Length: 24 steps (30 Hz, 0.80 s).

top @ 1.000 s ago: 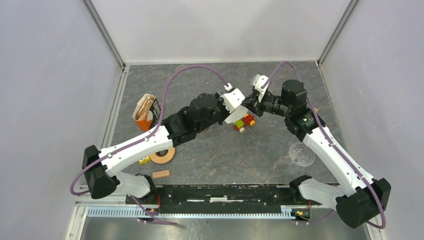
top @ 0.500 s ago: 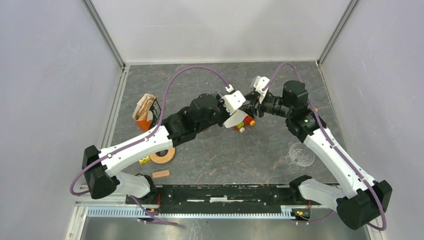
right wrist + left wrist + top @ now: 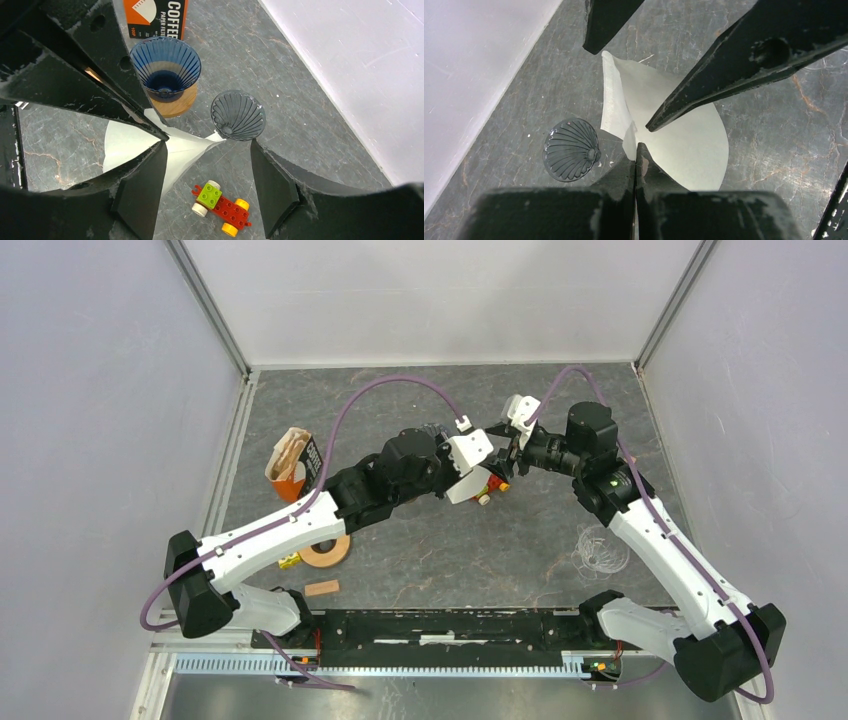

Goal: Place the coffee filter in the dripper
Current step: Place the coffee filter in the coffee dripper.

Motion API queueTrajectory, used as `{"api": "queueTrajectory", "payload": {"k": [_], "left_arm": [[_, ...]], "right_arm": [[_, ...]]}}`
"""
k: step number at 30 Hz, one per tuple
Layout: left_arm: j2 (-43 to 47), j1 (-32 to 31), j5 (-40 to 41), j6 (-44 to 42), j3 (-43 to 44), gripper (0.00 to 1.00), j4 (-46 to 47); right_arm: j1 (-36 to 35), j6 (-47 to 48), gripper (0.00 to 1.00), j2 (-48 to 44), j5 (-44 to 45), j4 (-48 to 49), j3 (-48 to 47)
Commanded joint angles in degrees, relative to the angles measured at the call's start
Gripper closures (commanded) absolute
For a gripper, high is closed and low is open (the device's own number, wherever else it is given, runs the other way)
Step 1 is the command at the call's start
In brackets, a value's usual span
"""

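Observation:
My left gripper (image 3: 636,146) is shut on the lower fold of the white paper coffee filter (image 3: 684,135), holding it above the table; in the top view the filter (image 3: 461,485) hangs under that gripper (image 3: 476,470). My right gripper (image 3: 207,145) stands open, its left finger beside the filter (image 3: 182,150), the filter's free tip between the fingers. A smoky ribbed glass dripper (image 3: 237,115) stands just past the filter's tip, also in the left wrist view (image 3: 571,156). A blue dripper (image 3: 165,67) on a wooden base stands in front of it, toward the left.
A small brick car (image 3: 222,207) lies under the right gripper, and shows in the top view (image 3: 492,483). The orange coffee filter box (image 3: 295,462) stands at the left. A clear ribbed cone (image 3: 603,548) sits right. A wooden ring (image 3: 325,552) and wood block (image 3: 322,588) lie near the front.
My right gripper has opened and let go of the filter. The left gripper has stayed shut on the filter, which has dropped slightly toward the front.

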State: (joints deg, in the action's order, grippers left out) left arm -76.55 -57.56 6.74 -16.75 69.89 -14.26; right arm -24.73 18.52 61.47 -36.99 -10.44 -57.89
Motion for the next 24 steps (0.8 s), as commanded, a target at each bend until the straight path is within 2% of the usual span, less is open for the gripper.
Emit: {"api": "queueTrajectory", "payload": {"k": [1,5,9,14,24], "left_arm": [[2.03,0.26,-2.65,-3.15,-0.16,0.98,-0.06],[2.49,0.26,-2.76,-3.46,-0.4,0.98,-0.5],[2.75,0.35,-2.17,-3.37,-0.63,0.98,-0.32],[2.77,0.39,-1.67,-3.98,-0.69,0.98,-0.14],[2.3,0.36,-1.9,-3.81,-0.72,0.98,-0.24]], "right_arm": [[0.09,2.23,0.32,-0.4,-1.65,0.43,-0.42],[0.14,7.35,0.33,-0.28,-5.03,-2.0,-0.11],[0.1,10.36,0.43,-0.36,-6.43,-3.63,-0.12],[0.17,9.98,0.57,-0.69,-6.39,-3.64,-0.23],[0.14,6.33,0.78,-0.83,-6.34,-1.43,0.41]]}}
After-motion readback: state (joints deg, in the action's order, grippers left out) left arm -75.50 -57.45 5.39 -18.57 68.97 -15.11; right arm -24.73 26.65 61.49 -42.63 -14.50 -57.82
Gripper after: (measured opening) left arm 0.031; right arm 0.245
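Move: The paper filter hangs from the left fingers; its middle is about 5 cm back and 4 below the open right hand, with the loose corner just between those fingertips. From the left hand it is roughly 3 cm back, 3 right and 3 below. From the right hand, the grey dripper stands about 6 cm ahead, 9 left; the blue dripper some 2 back, 13 left, 17 down; the toy car 2 back, 3 right, 25 below like the grey one. The filter's loose flap gets taken between the right fingers, which close from well open to a narrow gap around it while the right hand draws about 1.5 cm back and 1 cm down, turning slightly counter-clockwise. The left hand keeps its pinch on the filter, almost in place. ##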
